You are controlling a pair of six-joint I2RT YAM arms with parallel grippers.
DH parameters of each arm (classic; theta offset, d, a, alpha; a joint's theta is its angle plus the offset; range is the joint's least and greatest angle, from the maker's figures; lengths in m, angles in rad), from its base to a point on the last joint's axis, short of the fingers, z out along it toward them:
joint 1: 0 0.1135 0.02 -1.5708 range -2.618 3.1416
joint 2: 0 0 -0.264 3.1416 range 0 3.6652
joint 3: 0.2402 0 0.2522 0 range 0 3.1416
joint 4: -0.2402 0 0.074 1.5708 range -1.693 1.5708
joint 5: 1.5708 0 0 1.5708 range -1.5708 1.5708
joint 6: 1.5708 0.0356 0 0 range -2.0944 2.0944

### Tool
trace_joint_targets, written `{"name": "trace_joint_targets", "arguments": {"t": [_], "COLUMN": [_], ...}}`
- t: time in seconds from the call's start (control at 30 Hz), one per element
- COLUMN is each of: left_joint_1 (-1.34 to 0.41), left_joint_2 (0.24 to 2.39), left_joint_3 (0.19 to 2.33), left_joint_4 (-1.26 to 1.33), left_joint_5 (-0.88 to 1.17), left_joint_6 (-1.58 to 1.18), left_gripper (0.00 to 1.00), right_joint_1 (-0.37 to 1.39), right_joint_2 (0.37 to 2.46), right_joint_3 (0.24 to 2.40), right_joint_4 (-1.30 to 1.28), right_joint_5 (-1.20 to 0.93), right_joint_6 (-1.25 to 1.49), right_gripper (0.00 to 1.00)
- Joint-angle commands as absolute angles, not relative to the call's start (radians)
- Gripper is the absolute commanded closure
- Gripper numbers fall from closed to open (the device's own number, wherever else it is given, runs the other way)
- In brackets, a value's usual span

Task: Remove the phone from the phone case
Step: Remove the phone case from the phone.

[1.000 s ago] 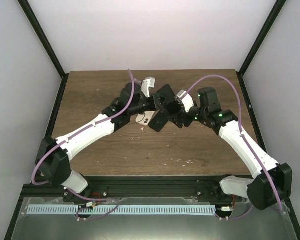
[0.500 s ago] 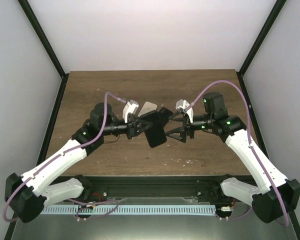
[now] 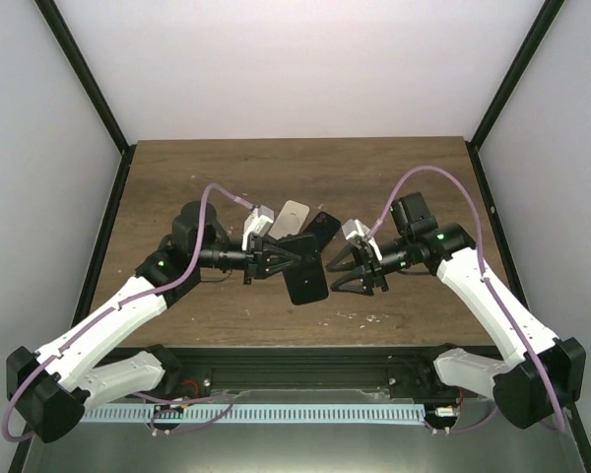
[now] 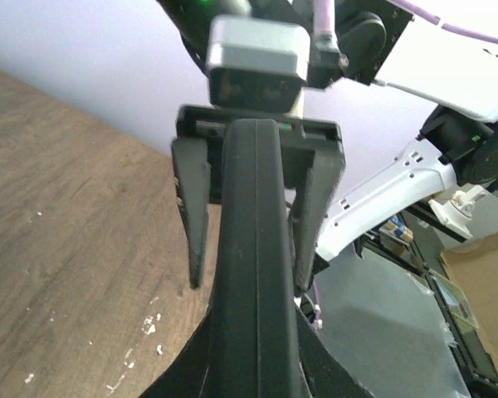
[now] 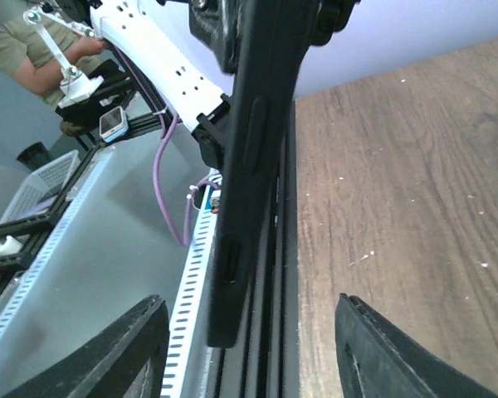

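My left gripper (image 3: 280,262) is shut on one end of the black phone case (image 3: 306,280) and holds it above the table, edge-up. In the left wrist view the case's edge (image 4: 256,274) runs straight out from between my fingers. My right gripper (image 3: 339,273) faces it, open. Its fingers (image 5: 120,352) stand on either side of the case's free end (image 5: 242,207) without touching it. A pale grey slab (image 3: 294,214) that looks like the phone lies flat on the table behind the case. The edge views do not show whether anything is inside the case.
A dark flat shape (image 3: 323,225) lies just right of the pale slab. The wooden table (image 3: 394,177) carries small white flecks (image 3: 374,317) near its front edge. Black frame posts (image 3: 84,74) and white walls close in the sides. A slotted rail (image 5: 191,282) runs below the near edge.
Both arms have drawn back from the far middle toward the near side. The left one carried the case along. The right gripper's jaws opened wide, then narrowed.
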State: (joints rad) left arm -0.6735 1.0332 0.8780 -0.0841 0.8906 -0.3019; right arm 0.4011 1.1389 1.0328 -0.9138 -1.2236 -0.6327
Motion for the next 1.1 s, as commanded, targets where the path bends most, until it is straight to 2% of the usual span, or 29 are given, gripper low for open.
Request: {"name": "trace_joint_targets", "arguments": {"t": [0.0,0.13,0.3,0.43,0.63,0.73,0.93,1.07], "left_joint_1": [-0.671,-0.669,-0.664,-0.629,-0.587,-0.586,-0.587,-0.586], "left_joint_2": [1.019,1.041,1.072,1.116,1.181,1.207,1.244,1.252], "left_joint_3": [0.921,0.916,0.923,0.939,0.931,0.934,0.926,0.929], "left_joint_4": [0.003,0.061,0.110,0.119,0.231,0.264,0.336,0.330], "left_joint_5": [0.848,0.857,0.887,0.945,1.049,1.077,1.114,1.137], "left_joint_6": [-0.290,-0.324,-0.362,-0.415,-0.545,-0.576,-0.631,-0.620], "left_gripper": [1.00,1.00,1.00,1.00,1.00,1.00,1.00,1.00], "right_joint_1": [0.424,0.430,0.451,0.460,0.464,0.465,0.470,0.470], "right_joint_2": [1.123,1.124,1.130,1.109,1.105,1.107,1.111,1.145], "right_joint_3": [1.026,1.012,1.014,1.017,1.031,1.033,1.041,1.066], "right_joint_4": [-0.985,-0.965,-0.953,-0.960,-1.031,-1.054,-1.045,-1.062], "right_joint_5": [-1.237,-1.212,-1.182,-1.149,-1.090,-1.089,-1.097,-1.153], "right_joint_6": [-0.755,-0.762,-0.782,-0.823,-0.918,-0.945,-0.948,-0.931], "right_gripper": [0.46,0.48,0.56,0.66,0.68,0.73,0.74,0.71]}}
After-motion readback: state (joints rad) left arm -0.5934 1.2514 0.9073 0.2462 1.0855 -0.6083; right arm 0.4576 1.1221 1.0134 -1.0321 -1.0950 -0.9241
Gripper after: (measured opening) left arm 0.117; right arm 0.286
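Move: The left hand already pinches the cased phone by its left edge; the phone's middle lies about 3 cm to that hand's right, 1 cm back and 2 cm below. From the right hand the phone's middle is roughly 7 cm left, 1 cm ahead and 4 cm above. On the table some 30 cm below the left hand lie the beige phone, about 24 cm ahead and 2 cm left, and the black phone, 20 cm ahead and 6 cm right. Keeping its pinch on the phone's left edge, the left hand carries it about 4 cm forward and slightly right, rolling so the far side dips. The right hand sinks about 3 cm and draws back a little towards the phone's lower right corner, rolls its near side down and half-closes its fingers around that corner; whether they touch it can't be told. ##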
